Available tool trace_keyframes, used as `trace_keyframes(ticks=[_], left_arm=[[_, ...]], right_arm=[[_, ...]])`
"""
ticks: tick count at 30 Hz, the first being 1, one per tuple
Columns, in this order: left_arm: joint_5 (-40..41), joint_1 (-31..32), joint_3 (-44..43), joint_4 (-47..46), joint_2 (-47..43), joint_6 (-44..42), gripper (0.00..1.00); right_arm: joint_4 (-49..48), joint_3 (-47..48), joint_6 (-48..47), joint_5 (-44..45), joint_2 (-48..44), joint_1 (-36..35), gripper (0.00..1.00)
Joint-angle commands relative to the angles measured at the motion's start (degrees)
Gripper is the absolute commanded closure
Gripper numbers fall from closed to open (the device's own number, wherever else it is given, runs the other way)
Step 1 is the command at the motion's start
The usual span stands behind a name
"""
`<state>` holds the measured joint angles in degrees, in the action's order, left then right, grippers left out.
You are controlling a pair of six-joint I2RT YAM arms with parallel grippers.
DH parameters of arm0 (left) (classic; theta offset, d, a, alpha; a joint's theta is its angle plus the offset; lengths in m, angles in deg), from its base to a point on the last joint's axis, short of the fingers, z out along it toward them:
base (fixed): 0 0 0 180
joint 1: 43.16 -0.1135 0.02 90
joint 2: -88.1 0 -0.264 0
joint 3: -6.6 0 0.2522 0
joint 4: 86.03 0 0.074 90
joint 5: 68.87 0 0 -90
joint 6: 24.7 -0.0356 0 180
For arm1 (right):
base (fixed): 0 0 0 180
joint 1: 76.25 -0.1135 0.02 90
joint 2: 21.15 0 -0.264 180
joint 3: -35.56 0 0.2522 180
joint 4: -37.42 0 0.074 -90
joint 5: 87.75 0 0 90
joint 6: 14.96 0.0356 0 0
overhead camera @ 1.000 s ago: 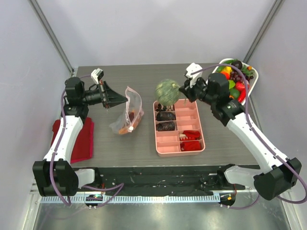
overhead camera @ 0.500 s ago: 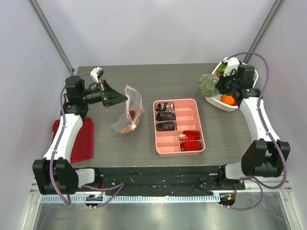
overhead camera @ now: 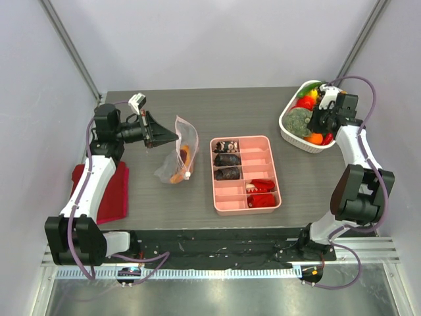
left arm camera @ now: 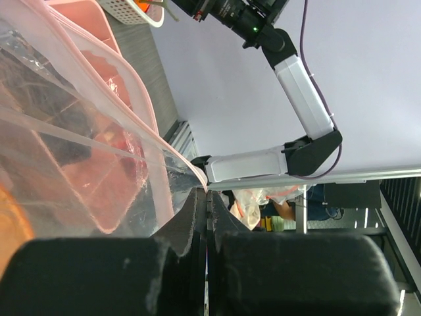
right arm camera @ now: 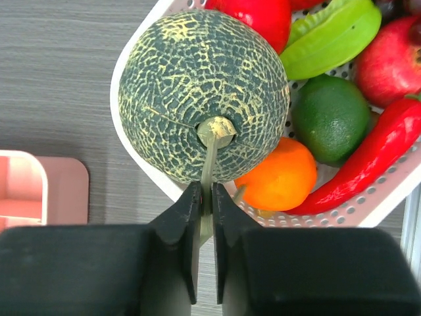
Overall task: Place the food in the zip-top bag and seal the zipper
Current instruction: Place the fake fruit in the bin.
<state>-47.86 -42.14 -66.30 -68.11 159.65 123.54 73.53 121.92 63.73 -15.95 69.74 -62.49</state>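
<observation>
The zip-top bag (overhead camera: 181, 155) hangs upright left of centre with orange and red food (overhead camera: 184, 157) inside it. My left gripper (overhead camera: 172, 137) is shut on the bag's upper edge; in the left wrist view its jaws (left arm camera: 208, 194) pinch the clear plastic (left arm camera: 79, 131). A small white zipper tab (overhead camera: 187, 175) shows low on the bag. My right gripper (overhead camera: 316, 122) is over the white basket (overhead camera: 288, 135), shut on the stem (right arm camera: 209, 164) of a netted green melon (right arm camera: 204, 92). The melon rests at the basket's left rim (right arm camera: 141, 151).
The basket also holds an orange (right arm camera: 276, 178), a lime (right arm camera: 329, 118), a red chili (right arm camera: 375, 158) and other toy produce. A pink compartment tray (overhead camera: 215, 191) with dark lumps and red pieces sits mid-table. A red cloth (overhead camera: 112, 191) lies under the left arm.
My right arm has carried the melon from above the pink tray rightward to the white basket. The left arm and the bag have barely moved.
</observation>
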Motion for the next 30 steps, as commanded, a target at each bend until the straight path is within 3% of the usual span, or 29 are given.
trace_keyframes(ticks=[1, 2, 3, 7, 9, 14, 17, 19, 20, 23, 30], left_arm=[[0.3, 0.2, -2.9, -0.4, 0.5, -0.8, 1.0], [0.4, 0.1, -2.9, -0.2, 0.5, -0.8, 1.0], [0.4, 0.2, -3.0, 0.1, 0.6, -0.9, 1.0], [1.1, 0.3, -2.7, 0.8, 0.3, -1.1, 1.0], [1.8, 0.4, -2.4, 0.8, 0.2, -1.2, 1.0], [3.9, 1.5, -1.9, 0.9, 0.1, -1.1, 1.0], [5.4, 2.5, -1.7, 1.2, 0.2, -1.2, 1.0], [6.1, 3.0, -1.7, 1.7, 0.5, -1.4, 1.0], [6.1, 3.6, -1.9, 2.3, 1.3, -1.6, 1.0], [7.8, 3.9, -2.1, 9.6, 1.8, -5.1, 1.0], [11.9, 4.2, -1.1, 12.1, 1.0, -8.2, 1.0]], right_arm=[[0.1, 4.0, 1.1, 0.4, 1.3, 0.5, 0.65], [2.0, 4.6, 1.3, 0.4, 1.3, 0.6, 0.57], [2.6, 5.4, 1.6, 0.3, 0.6, 0.7, 0.4], [5.5, 7.2, 2.8, -2.7, -3.7, 0.7, 0.14], [6.0, 8.3, 4.7, -6.9, -5.7, 0.6, 0.06], [4.6, 7.8, 13.7, -17.4, -12.0, -2.7, 0.06], [1.1, 5.9, 22.9, -21.4, -13.4, -10.2, 0.09], [-3.3, 4.5, 29.5, -21.9, -13.8, -14.8, 0.1], [-5.2, 3.1, 31.7, -21.6, -13.6, -20.4, 0.1], [-10.9, 1.9, 37.7, -19.0, -11.3, -29.4, 0.1], [-18.1, 2.2, 48.6, -15.0, -1.9, -42.8, 0.1]])
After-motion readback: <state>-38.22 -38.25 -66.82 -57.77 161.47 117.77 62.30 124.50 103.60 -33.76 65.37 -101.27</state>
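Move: In the white basket, the melon whose stem the right fingers still pinch has its middle about 3 cm ahead, 3 cm left and 6 cm below that hand; the orange lies some 3 cm back, 3 cm right and 8 cm below it. The bag's mouth is about 41 cm left, 11 cm back and 5 cm higher. From the left hand, gripping its rim, the mouth's middle is some 2 cm back, 2 cm right and 4 cm lower. Opening wide on the melon's stem, the right fingers come free and the hand climbs some 14 cm, then swings about 33 cm left and 9 cm back past the divided tray's far end towards the bag, sinking slightly at the end as its left side rolls up and it turns counter-clockwise. The left hand keeps its pinch on the rim and lowers it about 3.5 cm, mostly late. ##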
